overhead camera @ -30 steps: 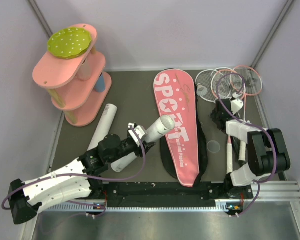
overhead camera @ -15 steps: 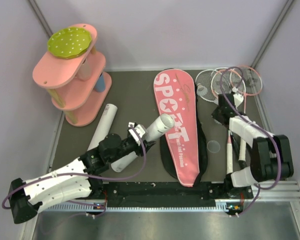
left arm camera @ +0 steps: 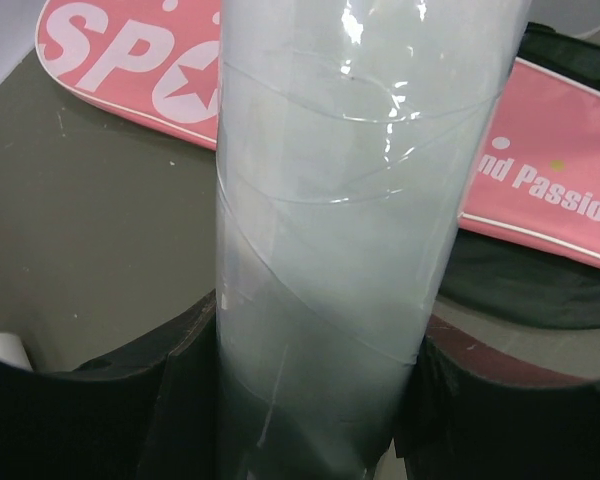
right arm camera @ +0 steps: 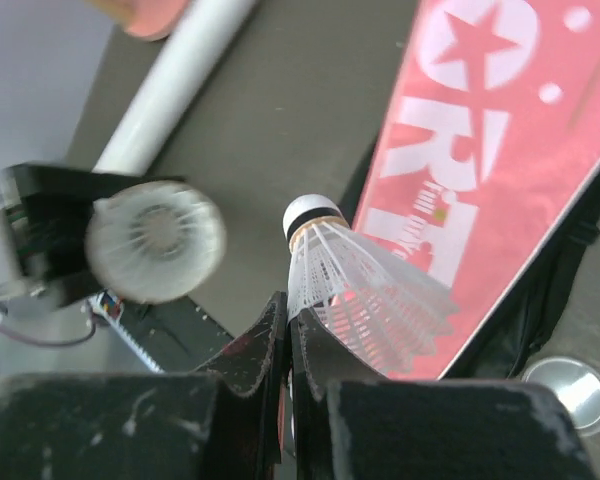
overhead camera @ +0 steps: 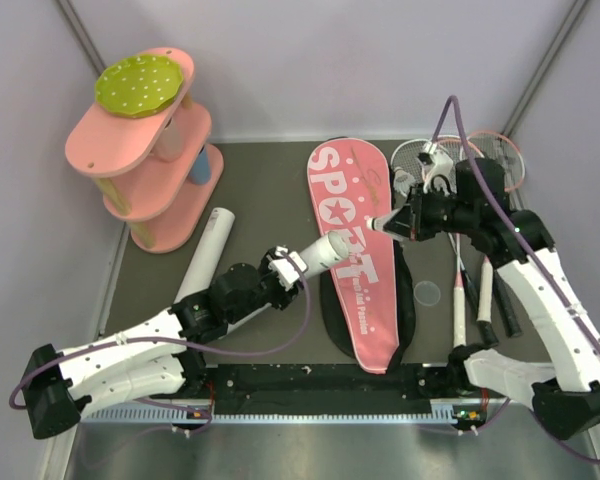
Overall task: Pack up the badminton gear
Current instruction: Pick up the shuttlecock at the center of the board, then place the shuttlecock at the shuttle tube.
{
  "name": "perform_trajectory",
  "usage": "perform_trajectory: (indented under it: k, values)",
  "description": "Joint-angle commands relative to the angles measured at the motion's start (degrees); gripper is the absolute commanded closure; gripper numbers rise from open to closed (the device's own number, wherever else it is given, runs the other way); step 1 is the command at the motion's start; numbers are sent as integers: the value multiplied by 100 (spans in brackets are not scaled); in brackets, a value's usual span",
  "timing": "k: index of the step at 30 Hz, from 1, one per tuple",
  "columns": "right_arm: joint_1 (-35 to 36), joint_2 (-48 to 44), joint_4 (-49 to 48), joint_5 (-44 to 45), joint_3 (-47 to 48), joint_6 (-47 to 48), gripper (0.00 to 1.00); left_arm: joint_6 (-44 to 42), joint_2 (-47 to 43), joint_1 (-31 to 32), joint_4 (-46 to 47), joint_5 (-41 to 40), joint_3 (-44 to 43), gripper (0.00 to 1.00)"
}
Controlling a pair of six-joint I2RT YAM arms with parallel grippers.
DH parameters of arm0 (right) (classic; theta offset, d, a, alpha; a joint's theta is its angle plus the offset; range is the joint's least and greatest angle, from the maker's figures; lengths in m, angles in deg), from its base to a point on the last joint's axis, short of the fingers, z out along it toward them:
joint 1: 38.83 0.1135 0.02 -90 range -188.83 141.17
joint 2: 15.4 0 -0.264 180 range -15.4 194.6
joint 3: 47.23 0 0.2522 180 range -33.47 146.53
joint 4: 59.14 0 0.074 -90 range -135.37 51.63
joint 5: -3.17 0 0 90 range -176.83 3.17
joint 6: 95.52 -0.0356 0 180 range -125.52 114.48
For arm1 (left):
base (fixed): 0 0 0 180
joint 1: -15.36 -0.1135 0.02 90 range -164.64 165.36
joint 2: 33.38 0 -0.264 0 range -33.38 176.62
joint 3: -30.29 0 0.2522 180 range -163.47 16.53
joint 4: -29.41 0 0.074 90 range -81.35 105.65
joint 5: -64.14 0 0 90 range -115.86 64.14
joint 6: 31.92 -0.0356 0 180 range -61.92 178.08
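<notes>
My left gripper (overhead camera: 283, 267) (left arm camera: 315, 400) is shut on a long white tube (overhead camera: 318, 252) (left arm camera: 350, 200), held tilted with its open end (right arm camera: 155, 240) toward the right, over the edge of the pink "SPORT" bag (overhead camera: 355, 240). The right gripper (overhead camera: 402, 219) (right arm camera: 288, 322) is shut on the feather skirt of a white shuttlecock (overhead camera: 378, 223) (right arm camera: 345, 265), hanging above the bag, cork end toward the tube's mouth and a short way from it. A second white tube (overhead camera: 206, 250) lies on the mat. Four rackets (overhead camera: 460, 165) lie at the back right, their handles (overhead camera: 460, 305) toward me.
A pink tiered shelf (overhead camera: 145, 160) with a green dotted disc (overhead camera: 140, 84) stands at the back left. A small clear round cap (overhead camera: 428, 293) lies between the bag and the racket handles. Grey walls close in the back and both sides.
The right gripper shut on the shuttlecock by the rackets, rose and swung left over the bag with it. The left arm lowered and turned the tube slightly.
</notes>
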Motion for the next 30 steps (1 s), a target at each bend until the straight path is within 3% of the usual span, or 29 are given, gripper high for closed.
perform_trajectory:
  k: [1,10,15,16,18,21,26,30]
  values:
    - [738,125,1358,-416,965,626,100,-112,11,-24,128,-129,-66,85]
    - [1441,732,990,-1206,1361,513,100,-261,3,-24,128,442,-128,85]
    - [1530,1056,612,-2173,1308,381,100,-296,-111,-24,137,749,-58,85]
    - [1539,1110,507,-2304,1308,389,79,-305,-120,-24,172,863,-40,85]
    - [1530,1241,375,-2569,1273,302,52,-305,-156,-15,260,864,-13,84]
    - [1530,1260,-151,-2894,1046,56,36,-270,-208,-15,277,1198,-13,83]
    - [1582,1365,-1362,-3193,369,-655,30,-165,-410,-24,409,1435,57,83]
    - [2029,1435,-2490,-3352,-133,-1429,27,10,-410,-15,593,1410,118,82]
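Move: The open end of the white tube, where the shuttlecock is being taken, lies about 16 cm to the right hand's left, 5 cm back and a few centimetres lower. The middle of the pink SPORT bag is roughly 7 cm left, level fore and aft, some 24 cm below; a clear disc lies about 13 cm right, 12 cm back and 25 cm below. From the left hand, which grips the tube, that open end is about 6 cm ahead, 8 cm right and 5 cm above. Leftward and back, the right hand carries the already held shuttlecock cork-first some 15 cm to the tube's open end, first rising nearly 5 cm, then sinking, while the wrist swings counter-clockwise nearly 40 degrees and tips down; over the second half its fingers open wide and let go there. The left hand keeps its grip, dips slightly, then draws the tube back a couple of centimetres, turning it clockwise about 10 degrees. ##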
